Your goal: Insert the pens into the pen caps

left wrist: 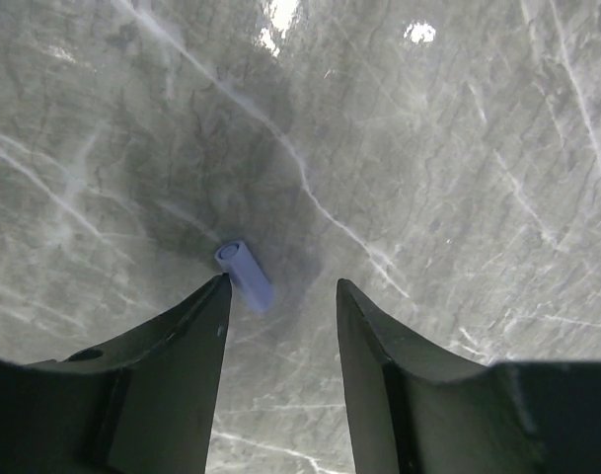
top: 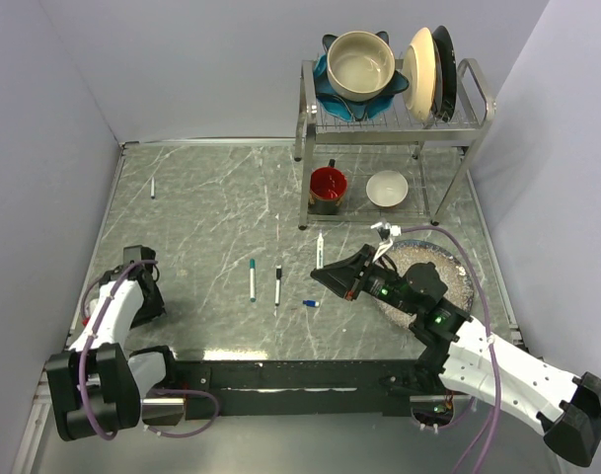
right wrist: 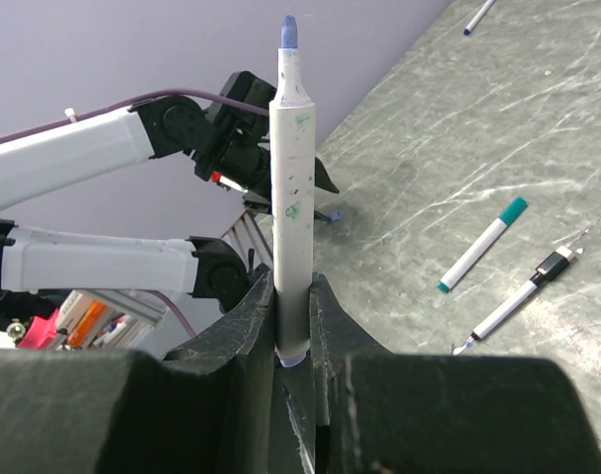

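My right gripper (right wrist: 292, 286) is shut on a white pen (right wrist: 290, 178) with its blue tip up; from above the same pen (top: 321, 252) sticks out of that gripper (top: 327, 275) at mid-table. My left gripper (left wrist: 280, 286) hangs open over a small blue pen cap (left wrist: 246, 275), which lies on the table just beyond the left fingertip. From above, that gripper (top: 150, 296) is at the near left. A teal-capped pen (top: 252, 278), a black-capped pen (top: 277, 284) and another blue cap (top: 310, 303) lie between the arms. A further pen (top: 153, 188) lies far left.
A metal dish rack (top: 478, 94) at the back right holds a bowl (top: 360, 63) and plates (top: 423, 71). Under it stand a red mug (top: 329, 185) and a white bowl (top: 387, 188). A speckled plate (top: 458, 276) lies beneath the right arm. Walls close in the table's sides.
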Available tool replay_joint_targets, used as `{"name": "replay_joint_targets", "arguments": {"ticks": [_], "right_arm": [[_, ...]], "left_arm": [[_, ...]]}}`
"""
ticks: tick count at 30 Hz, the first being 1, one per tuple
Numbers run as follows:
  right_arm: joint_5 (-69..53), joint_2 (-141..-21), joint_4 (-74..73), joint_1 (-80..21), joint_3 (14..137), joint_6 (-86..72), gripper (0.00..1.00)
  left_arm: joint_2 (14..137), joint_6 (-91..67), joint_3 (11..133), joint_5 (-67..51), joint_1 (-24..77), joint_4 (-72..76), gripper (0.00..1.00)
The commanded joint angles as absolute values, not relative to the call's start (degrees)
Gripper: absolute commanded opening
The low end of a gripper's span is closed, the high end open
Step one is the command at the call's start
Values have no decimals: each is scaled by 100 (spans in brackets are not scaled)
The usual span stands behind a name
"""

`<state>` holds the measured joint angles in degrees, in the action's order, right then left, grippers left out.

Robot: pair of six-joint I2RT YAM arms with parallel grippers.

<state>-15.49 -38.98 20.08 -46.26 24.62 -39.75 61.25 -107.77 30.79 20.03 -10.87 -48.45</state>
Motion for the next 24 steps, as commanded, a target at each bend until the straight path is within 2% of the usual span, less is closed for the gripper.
{"name": "replay_joint_targets", "arguments": {"ticks": [1, 13, 17, 20, 24], "right_arm": [[-1538, -3902, 2215, -4649, 2549, -3920, 0], [-1450, -3753, 2118, -4649, 2514, -3832, 0], [-1424, -3683, 2083, -4641, 2514, -3814, 0], [-1441, -3683, 2100, -4641, 2514, -3849, 0], [-1520, -3753, 2109, -4641, 2496, -3911, 0]], "left_arm": [[6108, -10828, 2988, 2224, -1143, -4702, 49], [6838, -10609, 3120, 1951, -1134, -4702, 31], [6855, -10486, 3103, 1890, -1134, -4632, 11], [6829, -10293, 3129, 1775, -1134, -4518, 1], [6855, -9749, 3409, 1670, -1134, -4500, 1]]}}
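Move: The blue pen cap lies almost straight under the left hand, roughly 2 cm below, between its open fingertips. The teal pen is some 9 cm farther out and 25 cm to the right of the left hand; the black-capped pen is about 8 cm out and 32 cm right. From the right hand, which still holds the blue-tipped pen, the cap lies about 42 cm left, 3 cm ahead and 26 cm below. The left hand sinks about 1 cm onto the blue cap and shuts its half-open fingers around it. ##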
